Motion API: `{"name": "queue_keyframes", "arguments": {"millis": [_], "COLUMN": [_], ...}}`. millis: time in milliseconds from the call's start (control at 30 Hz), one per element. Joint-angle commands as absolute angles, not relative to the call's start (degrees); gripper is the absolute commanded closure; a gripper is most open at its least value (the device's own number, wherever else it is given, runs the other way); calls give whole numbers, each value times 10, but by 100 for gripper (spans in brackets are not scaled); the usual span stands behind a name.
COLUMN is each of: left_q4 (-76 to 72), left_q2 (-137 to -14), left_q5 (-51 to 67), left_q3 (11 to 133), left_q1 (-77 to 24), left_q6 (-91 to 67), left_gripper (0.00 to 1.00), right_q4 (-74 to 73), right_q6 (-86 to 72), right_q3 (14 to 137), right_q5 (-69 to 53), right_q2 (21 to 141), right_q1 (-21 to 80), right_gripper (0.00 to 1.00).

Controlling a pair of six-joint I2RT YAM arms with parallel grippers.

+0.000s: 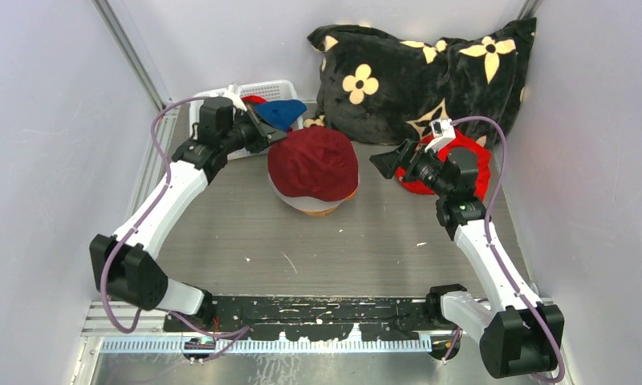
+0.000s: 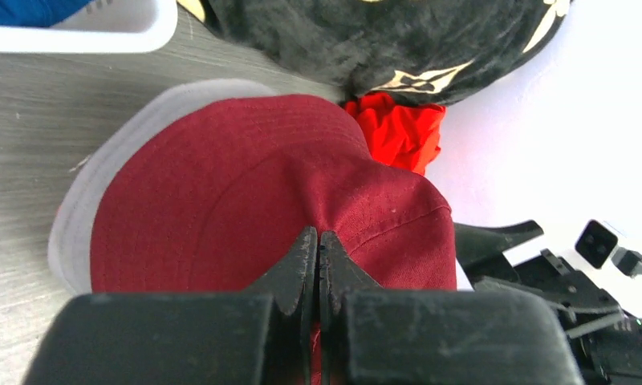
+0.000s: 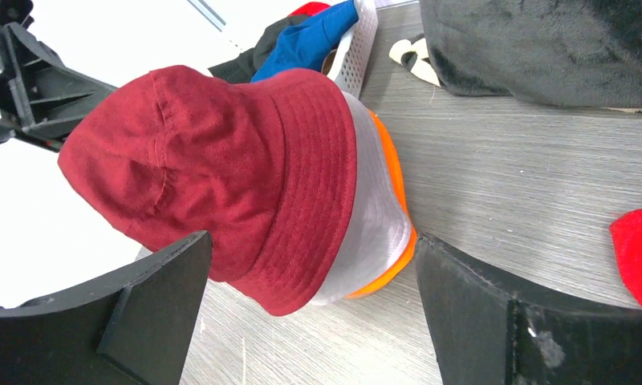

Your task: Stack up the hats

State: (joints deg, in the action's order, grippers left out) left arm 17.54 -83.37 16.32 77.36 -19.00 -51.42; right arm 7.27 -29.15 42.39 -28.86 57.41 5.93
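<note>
A dark red hat [image 1: 314, 163] [image 3: 221, 160] tops a pile in mid table, over a grey hat [image 3: 366, 212] and an orange hat [image 3: 396, 192]. My left gripper [image 1: 271, 133] [image 2: 318, 237] is shut at the dark red hat's [image 2: 221, 200] left side, with a fold of its fabric pinched between the jaws. My right gripper [image 1: 388, 160] [image 3: 311, 241] stands open just right of the pile, holding nothing. A bright red hat [image 1: 472, 156] [image 2: 398, 132] lies under the right arm. A blue hat [image 1: 284, 112] [image 3: 310, 40] hangs over the basket's rim.
A white basket [image 1: 278, 87] [image 3: 364, 48] stands at the back left. A black cushion with cream flowers [image 1: 414, 72] [image 2: 366, 40] fills the back right corner. White walls close in on both sides.
</note>
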Motion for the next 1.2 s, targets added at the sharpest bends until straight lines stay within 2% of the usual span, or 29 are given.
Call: {"name": "queue_keyframes", "arguments": {"millis": [0, 467, 567, 767, 833, 1033, 1167], "left_q4": [111, 91, 117, 135, 94, -85, -198], "left_q2": [-767, -835, -827, -755, -733, -723, -769], "left_q5": [174, 194, 183, 125, 137, 243, 292], "left_q3": [744, 764, 758, 690, 639, 532, 493], "left_q1": [-191, -190, -186, -133, -107, -67, -54], "left_q6": [-534, -519, -494, -445, -455, -542, -593], "left_gripper": [100, 98, 83, 35, 25, 22, 22], "right_q4": [109, 223, 249, 314, 350, 441, 472], "right_q6": [-295, -381, -397, -432, -453, -508, -520], "right_q3": [423, 396, 389, 352, 334, 297, 283], "right_q5": [-300, -388, -407, -441, -456, -478, -483], "right_q2": [577, 623, 638, 652, 661, 688, 699], "right_q1": [61, 62, 62, 61, 61, 61, 62], "right_gripper": [0, 0, 0, 0, 0, 1, 1]}}
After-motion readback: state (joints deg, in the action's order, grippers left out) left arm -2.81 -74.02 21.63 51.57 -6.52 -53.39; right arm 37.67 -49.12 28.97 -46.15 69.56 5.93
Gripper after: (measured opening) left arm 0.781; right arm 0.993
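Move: The burgundy hat on the stand has its middle about 7 cm right of the left hand, 8 cm back and about level in height; the shut left fingers are at its far left side. The grey hat sits under it, some 4 cm lower. From the left hand, the blue hat in the basket lies about 21 cm ahead, 6 cm left and 20 cm down. From the right hand, the burgundy hat is about 17 cm left, 2 cm back and slightly higher. Ease the shut left gripper back and up about 2 cm, then forward and down again, still at the burgundy hat's far left side; open it wide to let go, and swing it left about 8 cm while sinking, clear of the hat. Meanwhile bring the open right gripper down, left and slightly back towards the hat's right brim, rolling its left side up and turning counter-clockwise some 15 degrees. ##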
